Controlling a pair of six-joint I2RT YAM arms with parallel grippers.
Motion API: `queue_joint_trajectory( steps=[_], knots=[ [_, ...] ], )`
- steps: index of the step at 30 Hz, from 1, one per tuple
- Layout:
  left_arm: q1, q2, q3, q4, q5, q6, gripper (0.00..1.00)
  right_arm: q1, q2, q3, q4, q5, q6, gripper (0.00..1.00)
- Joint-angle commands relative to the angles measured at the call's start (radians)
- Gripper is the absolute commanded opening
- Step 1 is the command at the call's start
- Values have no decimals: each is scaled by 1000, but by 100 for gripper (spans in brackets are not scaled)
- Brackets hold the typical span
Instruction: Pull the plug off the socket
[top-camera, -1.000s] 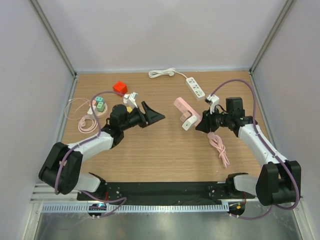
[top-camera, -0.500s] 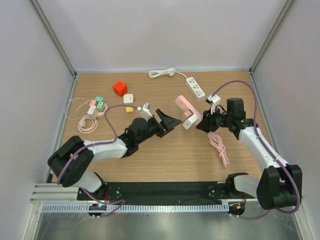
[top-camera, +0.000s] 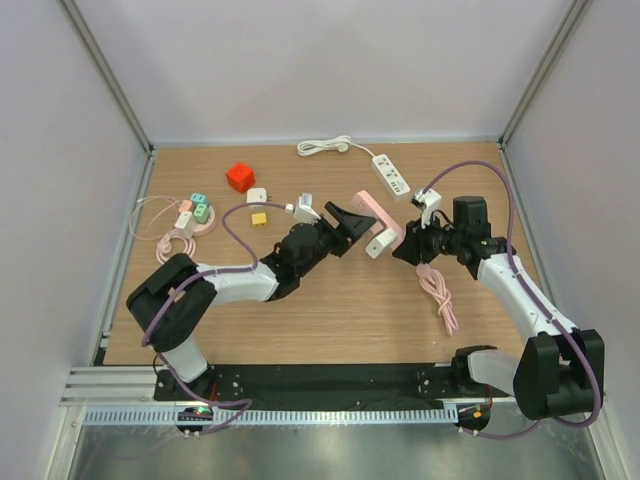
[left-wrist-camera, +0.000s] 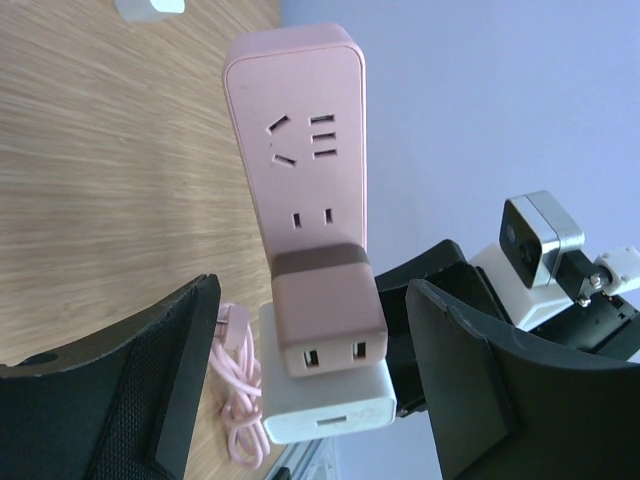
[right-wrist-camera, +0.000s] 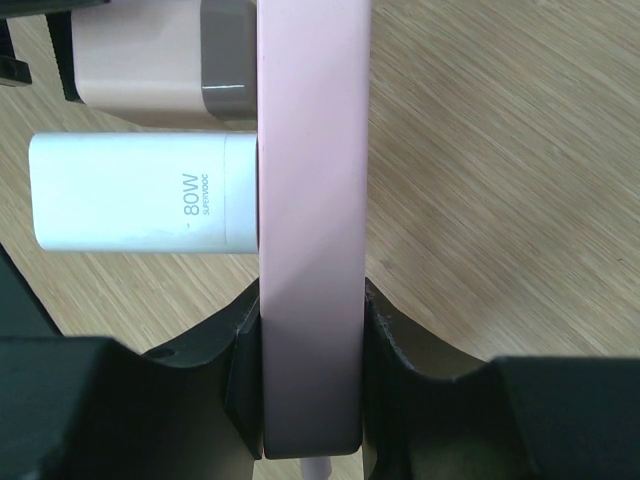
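My right gripper (top-camera: 405, 245) is shut on the lower end of a pink socket strip (top-camera: 378, 213), holding it tilted above the table; its jaws press both flat sides (right-wrist-camera: 312, 200). Two plugs sit in the strip: a pink charger (left-wrist-camera: 325, 320) (right-wrist-camera: 150, 60) and, beside it, a white charger (left-wrist-camera: 330, 410) (right-wrist-camera: 140, 195) (top-camera: 375, 247). My left gripper (top-camera: 360, 228) (left-wrist-camera: 312, 345) is open, its black fingers (left-wrist-camera: 130, 390) standing on either side of the two chargers with a gap to each. In the top view its fingers hide the pink charger.
A coiled pink cable (top-camera: 440, 295) lies under the right arm. A white power strip (top-camera: 390, 175) with its cord lies at the back. A red cube (top-camera: 240, 177), a white block (top-camera: 257, 196), a yellow piece (top-camera: 258, 218) and teal adapters (top-camera: 198, 210) sit at the left.
My left arm has moved a short way right, from near the middle of the table up to the pink strip, and its open fingers now flank the chargers. The right arm and strip have barely moved.
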Motion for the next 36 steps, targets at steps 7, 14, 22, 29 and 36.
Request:
queue_joint_trajectory(
  steps=[7, 14, 22, 29, 36],
  knots=[
    [-24, 54, 121, -45, -33, -28, 77, 6, -55, 27, 113, 25, 31, 1],
    [-30, 70, 167, -105, -47, -24, 57, 6, -53, 27, 114, 39, 35, 1],
    [-30, 62, 182, -134, -40, -2, 0, 8, -63, 25, 134, 151, 64, 1],
    [-27, -65, 165, -408, -160, 34, 0, 11, -96, 9, 200, 462, 123, 1],
    [60, -134, 63, -242, 47, 114, 0, 12, -89, 9, 205, 475, 134, 1]
  ],
)
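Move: The plug on the pink strip is just off my left fingertips, about 3 cm to the right, 1 cm ahead and about level, already between the open fingers. The white charger sits some 3 cm back and 5 cm right of my left hand, slightly lower; the strip's free end is about 5 cm ahead. From my right hand, which already grips the strip's cord end, the plug is roughly 4 cm ahead and 7 cm to the left. I slide my left hand about 3 cm right and slightly forward over the plug, close my fingers on its sides and hold there. Then, keeping the pinch, I pull left by nearly 3 cm and up 2 cm, away from the strip. My right hand keeps its grip, easing a little right and forward and turning slightly clockwise, then goes left and up about 1.5 cm each way along with the pull. ##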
